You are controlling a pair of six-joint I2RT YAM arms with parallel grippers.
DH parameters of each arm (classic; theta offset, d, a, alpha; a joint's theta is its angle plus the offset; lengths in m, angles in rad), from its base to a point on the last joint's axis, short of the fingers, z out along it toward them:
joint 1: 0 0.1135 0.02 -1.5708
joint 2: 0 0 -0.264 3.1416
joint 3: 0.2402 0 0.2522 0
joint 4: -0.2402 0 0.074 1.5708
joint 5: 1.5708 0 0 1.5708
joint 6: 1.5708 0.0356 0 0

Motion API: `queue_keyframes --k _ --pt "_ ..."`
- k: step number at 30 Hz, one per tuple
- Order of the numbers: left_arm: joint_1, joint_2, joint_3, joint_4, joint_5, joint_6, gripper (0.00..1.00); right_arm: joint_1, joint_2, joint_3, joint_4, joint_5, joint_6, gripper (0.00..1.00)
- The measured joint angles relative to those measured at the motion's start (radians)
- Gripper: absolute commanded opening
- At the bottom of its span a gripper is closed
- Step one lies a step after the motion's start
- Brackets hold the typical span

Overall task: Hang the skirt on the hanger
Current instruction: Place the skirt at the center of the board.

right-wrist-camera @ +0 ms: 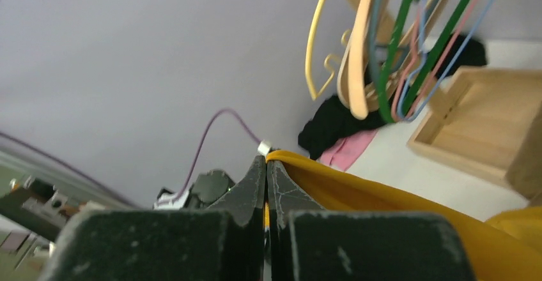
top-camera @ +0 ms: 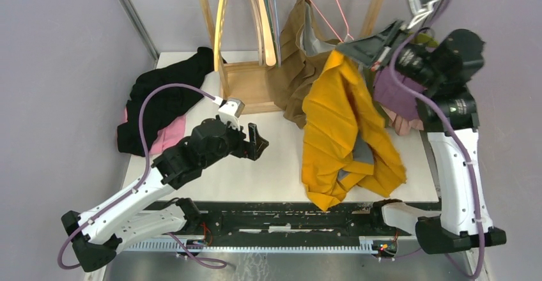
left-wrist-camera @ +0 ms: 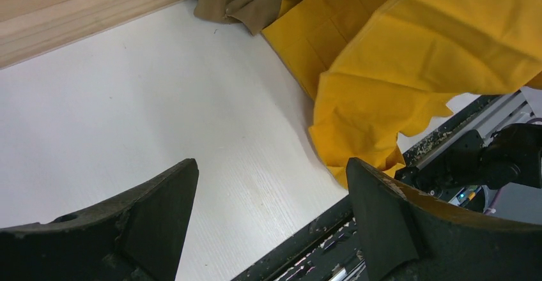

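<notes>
The skirt (top-camera: 345,128) is mustard yellow and hangs from its top edge, with its lower folds resting on the white table (top-camera: 255,172). My right gripper (top-camera: 345,49) is raised at the back right and is shut on the skirt's edge (right-wrist-camera: 383,191); in the right wrist view the right gripper (right-wrist-camera: 266,159) pinches yellow cloth between its tips. Several hangers (top-camera: 265,13) hang on the wooden rack at the back, also seen as coloured hangers (right-wrist-camera: 377,45). My left gripper (top-camera: 255,140) hovers open over bare table, left of the skirt (left-wrist-camera: 409,57), with nothing between the jaws of the left gripper (left-wrist-camera: 271,163).
A brown garment (top-camera: 294,70) drapes from the rack beside the skirt. The rack's wooden base (top-camera: 246,86) stands at the table's back. A black garment (top-camera: 166,96) and a pink one (top-camera: 167,134) lie at the back left. Purple cloth (top-camera: 396,96) lies at the right.
</notes>
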Motion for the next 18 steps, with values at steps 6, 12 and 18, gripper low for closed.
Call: queue_keyframes --k 6,12,18 --pt "0.0 -0.006 0.0 -0.007 -0.026 0.0 0.92 0.341 0.021 -0.099 -0.132 0.103 -0.189 0.01" --pt "0.0 -0.059 -0.003 -0.051 -0.038 -0.025 0.91 0.727 0.087 -0.299 -0.185 0.25 -0.339 0.17" --pt "0.0 -0.159 -0.031 -0.129 -0.058 -0.084 0.9 0.852 0.198 -0.482 -0.14 0.28 -0.37 0.52"
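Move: The right hand, high up and gripping the mustard skirt, has the board centre about 16 cm to its left, level with it forward and back, and some 54 cm below. The brown skirt hangs about 20 cm ahead, 8 cm left and 28 cm below; the green basket is about 20 cm ahead, 26 cm right and 46 cm below. For the left hand, the board centre is some 6 cm ahead, 11 cm right and 24 cm below. The right hand flings the held skirt down over the board in one fast sweep, sinking about 30 cm while swinging some 20 cm left and drawing back about 12 cm, its wrist turning counter-clockwise and tipping until the fingers point left and down. Its fingers stay shut through most of the drop, then open nearly halfway and let go of the waist end close to the open left gripper, which backs off about 4 cm to the left and back. ##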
